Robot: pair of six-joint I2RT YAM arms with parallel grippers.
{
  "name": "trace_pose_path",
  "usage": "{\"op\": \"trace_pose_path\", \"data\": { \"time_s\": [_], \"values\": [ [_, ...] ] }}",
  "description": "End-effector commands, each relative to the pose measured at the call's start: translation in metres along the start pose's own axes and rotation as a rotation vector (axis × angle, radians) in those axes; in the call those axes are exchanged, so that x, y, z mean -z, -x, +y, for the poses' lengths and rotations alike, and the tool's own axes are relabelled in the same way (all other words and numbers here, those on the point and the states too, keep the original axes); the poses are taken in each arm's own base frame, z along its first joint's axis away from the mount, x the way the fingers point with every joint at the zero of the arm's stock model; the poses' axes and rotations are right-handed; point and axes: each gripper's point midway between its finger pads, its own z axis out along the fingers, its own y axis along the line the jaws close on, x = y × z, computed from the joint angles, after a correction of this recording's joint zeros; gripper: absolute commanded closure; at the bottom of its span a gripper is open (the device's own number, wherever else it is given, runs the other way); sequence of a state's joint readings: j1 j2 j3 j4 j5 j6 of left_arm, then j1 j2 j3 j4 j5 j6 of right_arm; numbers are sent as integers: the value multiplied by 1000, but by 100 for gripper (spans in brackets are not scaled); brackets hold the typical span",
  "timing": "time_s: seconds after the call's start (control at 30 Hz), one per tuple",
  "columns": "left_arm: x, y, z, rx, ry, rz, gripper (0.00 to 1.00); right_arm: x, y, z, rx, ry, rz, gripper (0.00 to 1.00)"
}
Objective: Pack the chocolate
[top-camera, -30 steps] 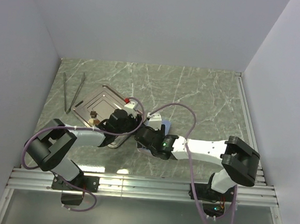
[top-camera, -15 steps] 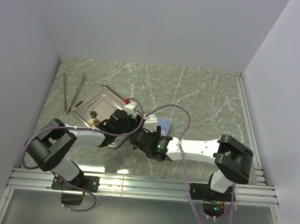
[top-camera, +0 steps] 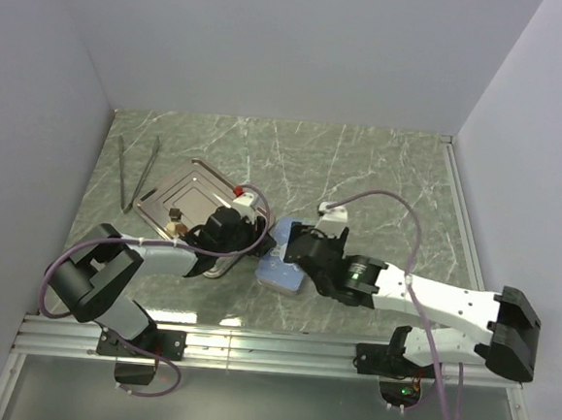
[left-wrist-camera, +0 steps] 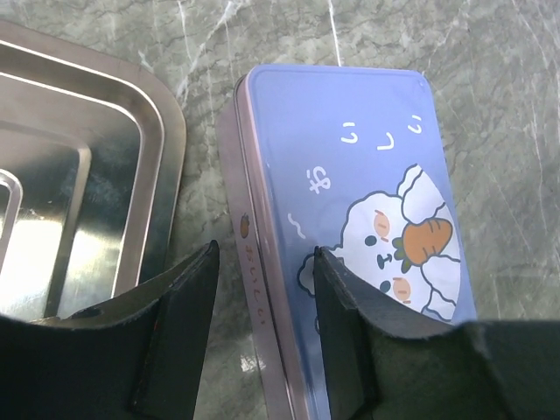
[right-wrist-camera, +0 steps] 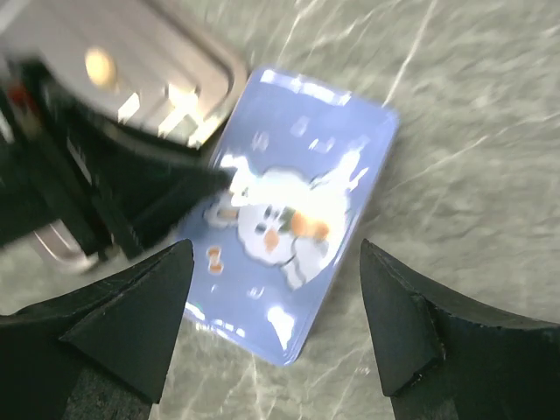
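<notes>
The silver tin with its blue rabbit-print lid [top-camera: 281,268] lies shut on the table, just right of the ridged steel tray [top-camera: 190,185]. Two lumps of chocolate show on the tray, one dark [top-camera: 175,212] and one tan [top-camera: 176,228]. My left gripper [left-wrist-camera: 264,254] stands open astride the tin's [left-wrist-camera: 350,175] left long edge. One finger [left-wrist-camera: 188,297] is over the table beside the tray [left-wrist-camera: 87,175], the other over the lid. My right gripper [right-wrist-camera: 276,254] hangs wide open above the tin [right-wrist-camera: 297,184], holding nothing.
Metal tongs [top-camera: 133,169] lie at the far left near the wall. A small red part [top-camera: 239,188] sits on my left gripper, at its cable. Both arms crowd the table's near middle, with cables looping over them.
My right arm has lifted and shifted slightly to the right, so more of the blue lid now shows from above. The left arm and the tin have not moved.
</notes>
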State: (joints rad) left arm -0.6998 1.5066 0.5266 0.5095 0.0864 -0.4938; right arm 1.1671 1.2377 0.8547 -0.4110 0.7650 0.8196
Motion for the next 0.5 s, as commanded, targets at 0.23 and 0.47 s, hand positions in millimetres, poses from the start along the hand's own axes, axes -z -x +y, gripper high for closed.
{"op": "trace_pose_path", "data": {
  "time_s": [0.23, 0.47],
  "values": [
    [33, 34, 4, -16, 85, -121, 24, -13, 67, -41, -191, -49, -209, 16],
    [70, 109, 1, -7, 96, -342, 1, 7, 132, -85, -215, -45, -370, 13]
  ]
}}
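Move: The lidded box has its middle about 5 cm to the left hand's right, 2 cm back and 3 cm below. The tray's middle is some 15 cm left of that hand and 7 cm farther out, and the leftover chocolates are roughly 23 cm left and 5 cm farther out, both about 5 cm below. From the right hand, the box lies about 4 cm ahead, 1 cm left and 12 cm below. The closed box is left behind by both hands. The left hand, whose finger starts at the lid's left edge, slips a little left, then climbs clear about 7 cm while still drifting left, opening from half to fully wide and tipping its fingers up. Already well above the lid, the right hand sweeps right, forward and up, some 8 cm sideways, fingers staying open, turning slightly clockwise and tipping up. ##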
